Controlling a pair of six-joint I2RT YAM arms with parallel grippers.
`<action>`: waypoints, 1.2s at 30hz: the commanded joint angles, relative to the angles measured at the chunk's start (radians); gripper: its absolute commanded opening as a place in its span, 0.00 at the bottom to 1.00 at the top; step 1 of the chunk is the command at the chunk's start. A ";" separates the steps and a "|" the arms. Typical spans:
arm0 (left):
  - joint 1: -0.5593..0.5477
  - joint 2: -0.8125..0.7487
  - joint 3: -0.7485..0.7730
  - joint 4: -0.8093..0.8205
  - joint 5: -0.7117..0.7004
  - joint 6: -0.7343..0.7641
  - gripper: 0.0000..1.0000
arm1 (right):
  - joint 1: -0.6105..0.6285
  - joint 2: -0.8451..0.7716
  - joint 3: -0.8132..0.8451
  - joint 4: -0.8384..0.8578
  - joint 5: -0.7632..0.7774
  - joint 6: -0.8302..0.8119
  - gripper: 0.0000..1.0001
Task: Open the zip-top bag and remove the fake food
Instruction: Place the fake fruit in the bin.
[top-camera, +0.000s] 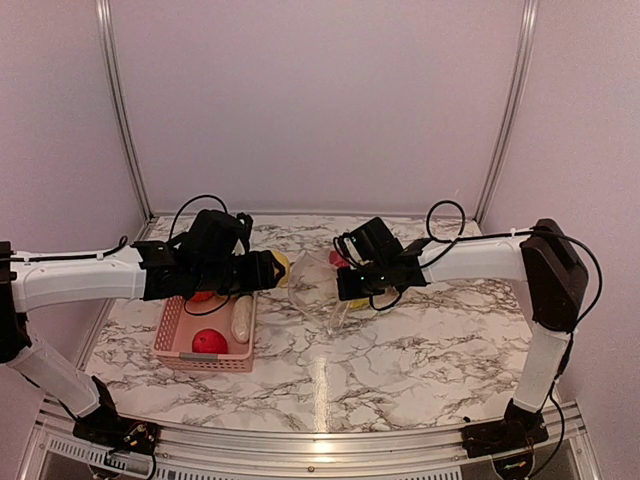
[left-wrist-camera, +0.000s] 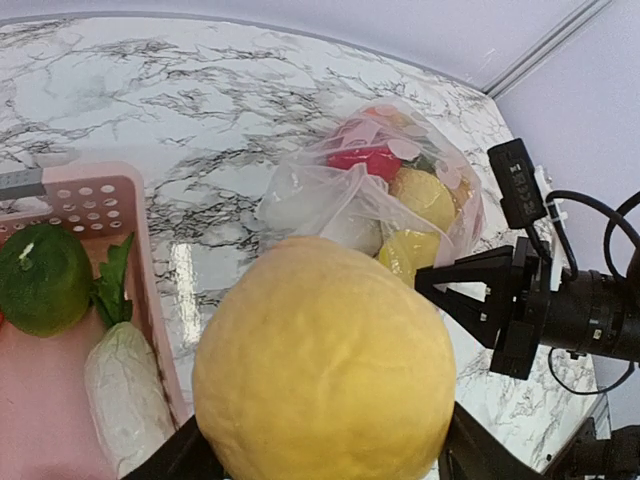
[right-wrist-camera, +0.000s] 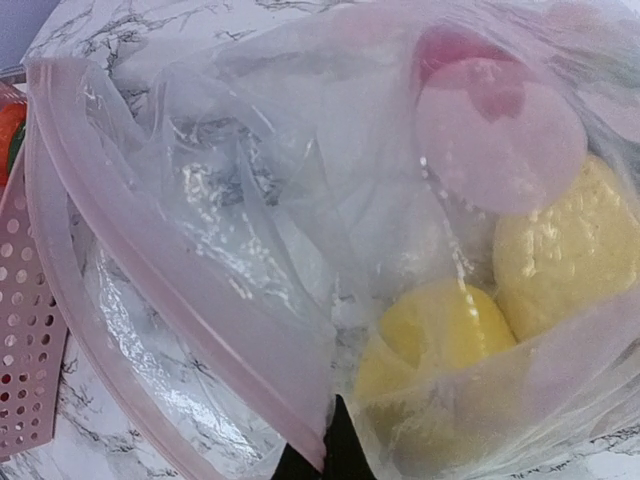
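Note:
The clear zip-top bag (top-camera: 312, 285) lies open on the marble, its pink zip strip (right-wrist-camera: 180, 270) gaping toward the basket. Inside it the fake food shows as a red piece (right-wrist-camera: 455, 50), a pale pink disc (right-wrist-camera: 500, 135) and two yellow fruits (right-wrist-camera: 440, 330). My right gripper (top-camera: 352, 288) is shut on the bag's edge, with only its dark fingertips (right-wrist-camera: 335, 450) showing under the plastic. My left gripper (left-wrist-camera: 325, 445) is shut on a big round yellow fruit (left-wrist-camera: 325, 360), held between the bag's mouth and the basket, above the table.
A pink perforated basket (top-camera: 170, 330) stands left of the bag and holds a red fruit (top-camera: 208, 342), a whitish cabbage (left-wrist-camera: 125, 395) and a green fruit (left-wrist-camera: 40, 280). The right arm's gripper (left-wrist-camera: 440, 282) and cable reach in from the right. Walls enclose the table.

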 joint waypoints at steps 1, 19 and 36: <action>0.034 -0.093 -0.062 -0.105 -0.144 -0.054 0.62 | -0.010 -0.055 0.047 -0.004 -0.013 -0.015 0.00; 0.193 -0.104 -0.225 -0.154 -0.162 -0.117 0.62 | -0.008 -0.091 0.059 -0.014 -0.015 -0.029 0.00; 0.221 0.015 -0.255 -0.095 -0.086 -0.082 0.62 | 0.000 -0.101 0.059 -0.022 -0.014 -0.030 0.00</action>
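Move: The left gripper already holds the yellow fruit; the pink bin's middle is about 16 cm to its left, roughly 1 cm back and 15 cm below. In the bin, the cabbage lies some 10 cm left and 2 cm back from the hand, the green fruit 12 cm left and 7 cm ahead, the red fruit 16 cm left and 7 cm back. From the right gripper the bin is about 33 cm left and 6 cm back, 5 cm lower. Carry the yellow fruit left in the left gripper about 14 cm, quickly and nearly level at first, then sink some 11 cm into the free space between the cabbage, green fruit and red fruit. On the way turn the wrist about 20 degrees counter-clockwise and tip the fingers farther down, grip kept. With the right gripper stay shut on the bag's rim and lift it 3–4 cm. ##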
